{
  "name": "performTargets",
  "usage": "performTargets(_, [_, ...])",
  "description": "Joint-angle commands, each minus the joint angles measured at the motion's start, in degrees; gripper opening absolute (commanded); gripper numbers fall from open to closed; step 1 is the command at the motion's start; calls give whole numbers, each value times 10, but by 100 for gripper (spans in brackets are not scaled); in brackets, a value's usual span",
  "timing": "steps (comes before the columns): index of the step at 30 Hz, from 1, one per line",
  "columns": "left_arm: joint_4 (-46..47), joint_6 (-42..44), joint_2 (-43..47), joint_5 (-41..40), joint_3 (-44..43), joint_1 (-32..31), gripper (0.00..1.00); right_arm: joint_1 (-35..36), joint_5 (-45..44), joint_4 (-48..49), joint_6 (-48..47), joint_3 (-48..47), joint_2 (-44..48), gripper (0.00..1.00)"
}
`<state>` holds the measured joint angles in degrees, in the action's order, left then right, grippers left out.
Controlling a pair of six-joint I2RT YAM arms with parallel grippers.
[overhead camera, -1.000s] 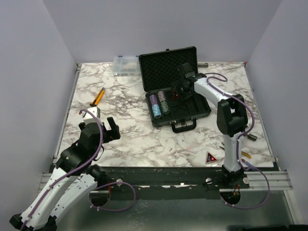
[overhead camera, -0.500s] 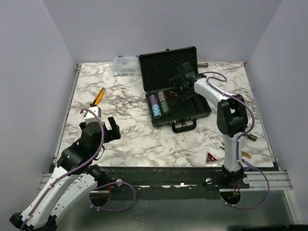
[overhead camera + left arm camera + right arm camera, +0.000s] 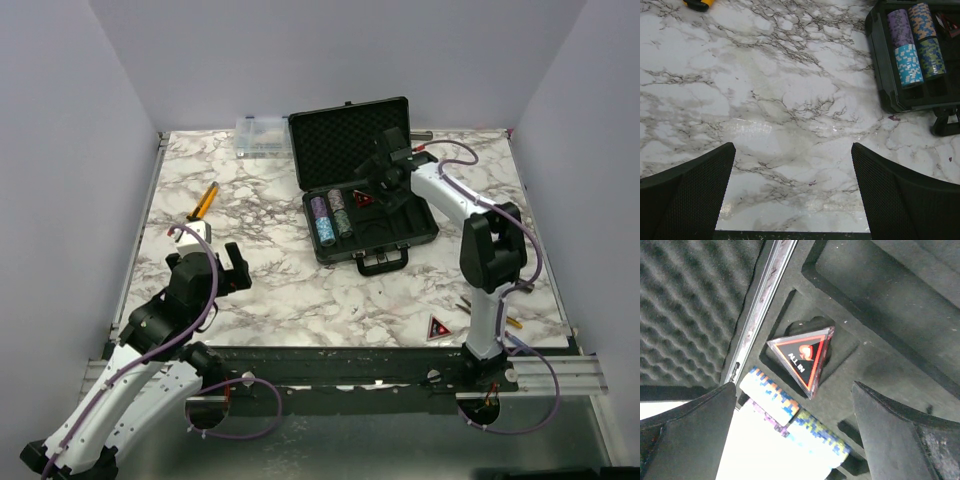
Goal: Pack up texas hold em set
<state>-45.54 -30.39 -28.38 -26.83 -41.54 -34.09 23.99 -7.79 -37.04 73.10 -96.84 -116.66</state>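
The black briefcase (image 3: 340, 150) lies open at the back of the marble table, foam lid up. Its slotted tray holds short chip stacks (image 3: 330, 216) on the left and a red-black triangle (image 3: 362, 199) in a recess. My right gripper (image 3: 386, 186) hovers open just above that triangle (image 3: 802, 357), not touching it, with the chips (image 3: 816, 434) below its fingers (image 3: 900, 435). A second triangle (image 3: 438, 327) lies on the table near the right arm's base. My left gripper (image 3: 232, 268) hangs open over bare marble, left of the case (image 3: 885, 85) and its chips (image 3: 912, 42).
A small clear organiser box (image 3: 258, 135) stands at the back, left of the case. An orange-handled tool (image 3: 205, 202) lies at the left. Small tools (image 3: 505, 320) lie by the right arm's base. The case handle (image 3: 383, 261) juts toward me.
My right gripper opened and let go of the triangle, which now rests in the tray recess; the wrist drew back slightly to the right. The left arm stayed still.
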Motion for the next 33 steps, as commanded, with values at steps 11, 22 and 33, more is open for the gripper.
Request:
performTargets(11, [2,5,-5,11,2,2,98,-1,-59,-70,-144,135,188,100])
performTargets(22, [2,8,-21,22,-2,2,98,-1,-75,-130,-144,332,375,100])
performTargets(33, [2,9,-26,27,-3,2,98,-1,2,-172,-138,471,483,100])
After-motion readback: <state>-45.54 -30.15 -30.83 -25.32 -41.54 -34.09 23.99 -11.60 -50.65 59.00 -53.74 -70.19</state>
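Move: The red triangle still on the table lies about 32 cm back and 14 cm right of the right hand, 7 cm lower. The pliers are some 9 cm to the right of it and 3 cm farther out. The case's tray centres roughly 6 cm back from the hand, level sideways, 4 cm below. From the left hand, that triangle is about 5 cm back, 40 cm right and 16 cm down. The open right hand rises about 5 cm, then sweeps back and right some 25 cm, sinking towards the table triangle. ##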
